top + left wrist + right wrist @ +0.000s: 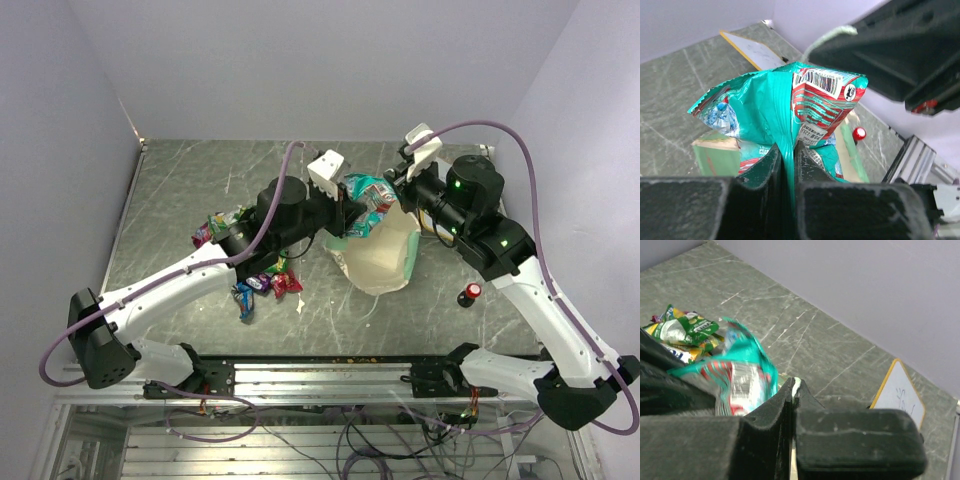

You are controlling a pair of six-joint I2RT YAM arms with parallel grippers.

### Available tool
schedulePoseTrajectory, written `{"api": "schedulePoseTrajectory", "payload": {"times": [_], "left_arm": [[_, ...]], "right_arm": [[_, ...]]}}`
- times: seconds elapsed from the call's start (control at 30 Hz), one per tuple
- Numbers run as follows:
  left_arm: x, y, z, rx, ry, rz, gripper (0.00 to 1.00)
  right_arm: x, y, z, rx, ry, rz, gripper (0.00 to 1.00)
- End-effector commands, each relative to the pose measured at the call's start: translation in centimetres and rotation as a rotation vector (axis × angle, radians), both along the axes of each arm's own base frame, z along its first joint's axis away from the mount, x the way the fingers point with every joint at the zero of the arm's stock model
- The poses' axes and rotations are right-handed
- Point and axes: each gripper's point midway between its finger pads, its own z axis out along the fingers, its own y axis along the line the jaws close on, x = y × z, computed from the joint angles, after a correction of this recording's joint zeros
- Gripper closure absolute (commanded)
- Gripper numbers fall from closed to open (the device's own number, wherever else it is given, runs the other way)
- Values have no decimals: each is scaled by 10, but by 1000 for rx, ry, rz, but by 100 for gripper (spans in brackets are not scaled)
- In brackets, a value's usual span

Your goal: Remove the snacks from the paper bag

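Observation:
The mint-green paper bag lies open at mid-table, its cream inside facing up. My left gripper is shut on a teal and red snack packet, which it holds above the bag's mouth; the packet fills the left wrist view, pinched between the fingers. My right gripper is shut on the bag's white string handle at the bag's far edge. Several snacks lie on the table left of the bag, and a green and yellow packet shows in the right wrist view.
A red-capped black knob stands right of the bag. A white board with a yellow edge lies behind the bag. The grey table meets the walls at the back and a metal rail at the front.

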Motion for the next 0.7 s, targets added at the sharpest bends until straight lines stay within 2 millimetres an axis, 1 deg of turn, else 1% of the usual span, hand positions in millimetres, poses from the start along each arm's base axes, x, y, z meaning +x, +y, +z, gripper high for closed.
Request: {"api": "schedulePoseTrajectory", "payload": {"times": [0.0,0.07,0.2,0.23,0.3,0.4,0.43,0.47,0.53,0.63,0.67], "left_arm": [[19,35,59,-73,-25,166,93],[29,58,67,-70,-8,247,93],[51,119,88,-85,5,456,93],[55,136,91,-79,8,524,93],[67,172,87,-46,28,673,93],[78,223,59,19,137,881,93],[81,238,48,29,181,933,93],[84,247,36,36,229,959,93],[86,263,8,55,319,1009,93],[81,283,-33,104,417,1074,93],[77,289,-47,119,446,1099,93]], "right_arm": [[0,-5,-7,65,67,-56,100],[-3,2,-3,116,84,-35,100],[-16,14,7,244,150,16,100],[-21,18,10,273,165,37,100],[-33,23,24,336,181,86,100],[-49,27,51,481,216,120,100],[-52,27,58,525,233,120,100],[-55,28,64,554,244,128,100],[-55,25,68,576,259,102,100],[-41,10,60,548,261,-22,100],[-36,4,53,528,262,-65,100]]}}
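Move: The left hand already pinches the teal snack packet over the bag's mouth; the snack pile it is bound for lies about 26 cm to its left, 16 cm farther out and some 33 cm below. The red packet at the pile's near edge is level with that hand, roughly 14 cm left and 34 cm below; the paper bag's middle sits 13 cm right, 6 cm ahead, 20 cm below. From the right hand, holding the bag's handle, it is 2 cm ahead, 2 cm left, 24 cm down. Sweeping left some 27 cm and forward about a third as far, the left hand carries the pinched packet away from the bag towards the snack pile, arching up then sinking back to nearly its starting height, while it swings counter-clockwise nearly 60 degrees and tips down a little. The right hand keeps hold of the handle, rising and drawing back, its left side rolling up. ##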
